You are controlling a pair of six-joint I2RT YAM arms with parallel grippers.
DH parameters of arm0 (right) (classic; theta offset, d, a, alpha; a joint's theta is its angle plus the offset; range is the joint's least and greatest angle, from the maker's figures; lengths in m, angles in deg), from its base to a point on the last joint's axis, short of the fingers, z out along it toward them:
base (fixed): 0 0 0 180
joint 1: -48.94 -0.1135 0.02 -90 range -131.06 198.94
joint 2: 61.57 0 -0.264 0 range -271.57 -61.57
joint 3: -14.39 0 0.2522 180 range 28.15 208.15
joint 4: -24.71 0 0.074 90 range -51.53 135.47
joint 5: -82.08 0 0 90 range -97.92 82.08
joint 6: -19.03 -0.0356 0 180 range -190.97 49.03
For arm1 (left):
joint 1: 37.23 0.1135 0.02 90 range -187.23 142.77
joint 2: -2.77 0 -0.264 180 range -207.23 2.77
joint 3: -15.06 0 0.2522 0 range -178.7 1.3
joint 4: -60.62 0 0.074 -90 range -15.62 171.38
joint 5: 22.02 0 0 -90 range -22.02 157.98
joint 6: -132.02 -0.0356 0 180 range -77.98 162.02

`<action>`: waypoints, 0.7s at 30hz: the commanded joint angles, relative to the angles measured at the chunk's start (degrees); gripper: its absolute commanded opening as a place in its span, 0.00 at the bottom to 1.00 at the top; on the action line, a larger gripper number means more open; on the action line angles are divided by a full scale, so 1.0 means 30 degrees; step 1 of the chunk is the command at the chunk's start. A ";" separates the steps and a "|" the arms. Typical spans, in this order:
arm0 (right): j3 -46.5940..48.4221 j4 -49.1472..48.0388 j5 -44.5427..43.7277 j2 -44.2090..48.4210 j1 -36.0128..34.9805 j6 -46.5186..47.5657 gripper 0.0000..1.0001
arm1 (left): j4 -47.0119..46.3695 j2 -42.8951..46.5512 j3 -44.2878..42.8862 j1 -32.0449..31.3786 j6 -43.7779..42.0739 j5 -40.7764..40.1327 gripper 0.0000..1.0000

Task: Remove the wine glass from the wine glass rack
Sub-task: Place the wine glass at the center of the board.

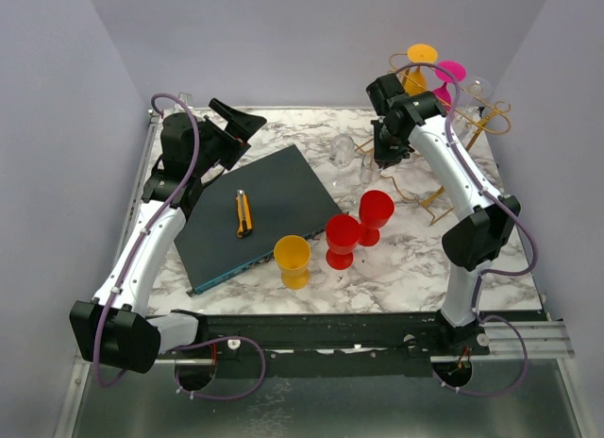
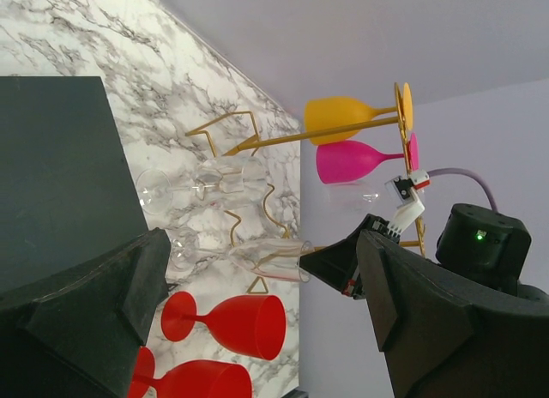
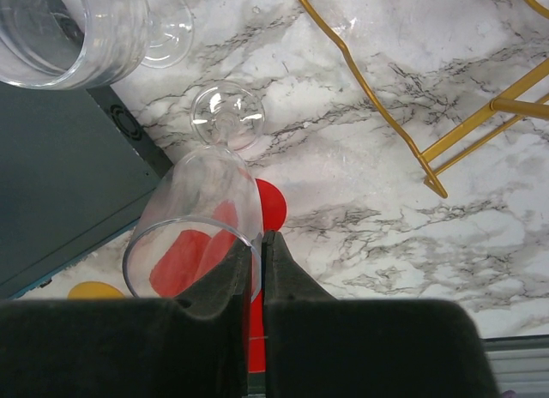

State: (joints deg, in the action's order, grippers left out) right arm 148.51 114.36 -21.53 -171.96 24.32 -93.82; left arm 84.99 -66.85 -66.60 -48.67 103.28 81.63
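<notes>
The gold wire wine glass rack (image 1: 475, 126) stands at the back right and carries an orange glass (image 1: 421, 62), a pink glass (image 1: 449, 75) and a clear glass (image 1: 478, 87). My right gripper (image 1: 381, 156) is left of the rack, shut on the rim of a clear wine glass (image 3: 202, 214). That glass is tilted, foot (image 3: 227, 115) down toward the marble. Its rim sits between the fingers (image 3: 287, 282). A second clear glass (image 3: 81, 25) stands beside it. My left gripper (image 1: 242, 125) is open and empty at the back left; its wrist view shows the held glass (image 2: 266, 256).
A dark board (image 1: 255, 216) lies mid-table with a yellow utility knife (image 1: 243, 213) on it. Two red glasses (image 1: 359, 226) and an orange glass (image 1: 293, 259) stand near the front. A rack leg (image 3: 429, 153) is close on the right.
</notes>
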 commanded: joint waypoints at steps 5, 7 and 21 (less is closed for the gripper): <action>0.0253 -0.0161 0.0245 -0.0806 0.0093 0.0235 0.08 | 0.0272 0.0391 -0.0453 0.0240 -0.0422 0.0167 0.99; 0.0341 -0.0144 0.0243 -0.0836 0.0093 0.0231 0.10 | 0.0271 0.0387 -0.0434 0.0269 -0.0467 0.0189 0.99; 0.2713 0.0615 0.0455 -0.1422 0.0099 -0.0031 0.37 | 0.0976 0.0211 -0.0684 0.0381 -0.0913 0.0548 0.99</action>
State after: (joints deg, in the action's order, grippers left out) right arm 153.71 114.74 -21.31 -175.46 24.32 -93.52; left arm 87.14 -66.85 -66.73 -48.06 102.07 82.02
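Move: The right hand still pinches the right rim of the clear wine glass; its middle is about 3 cm left of the hand and 8 cm below. At about the same depth, another clear glass stands roughly 6 cm ahead and 9 cm left of the hand, and the nearest red glass about 8 cm back and 1 cm left. From the left hand, the held glass lies some 25 cm right, 2 cm back and 19 cm below. The right hand lowers the glass about 1 cm, opens its fingers around the rim, then eases forward and up. ##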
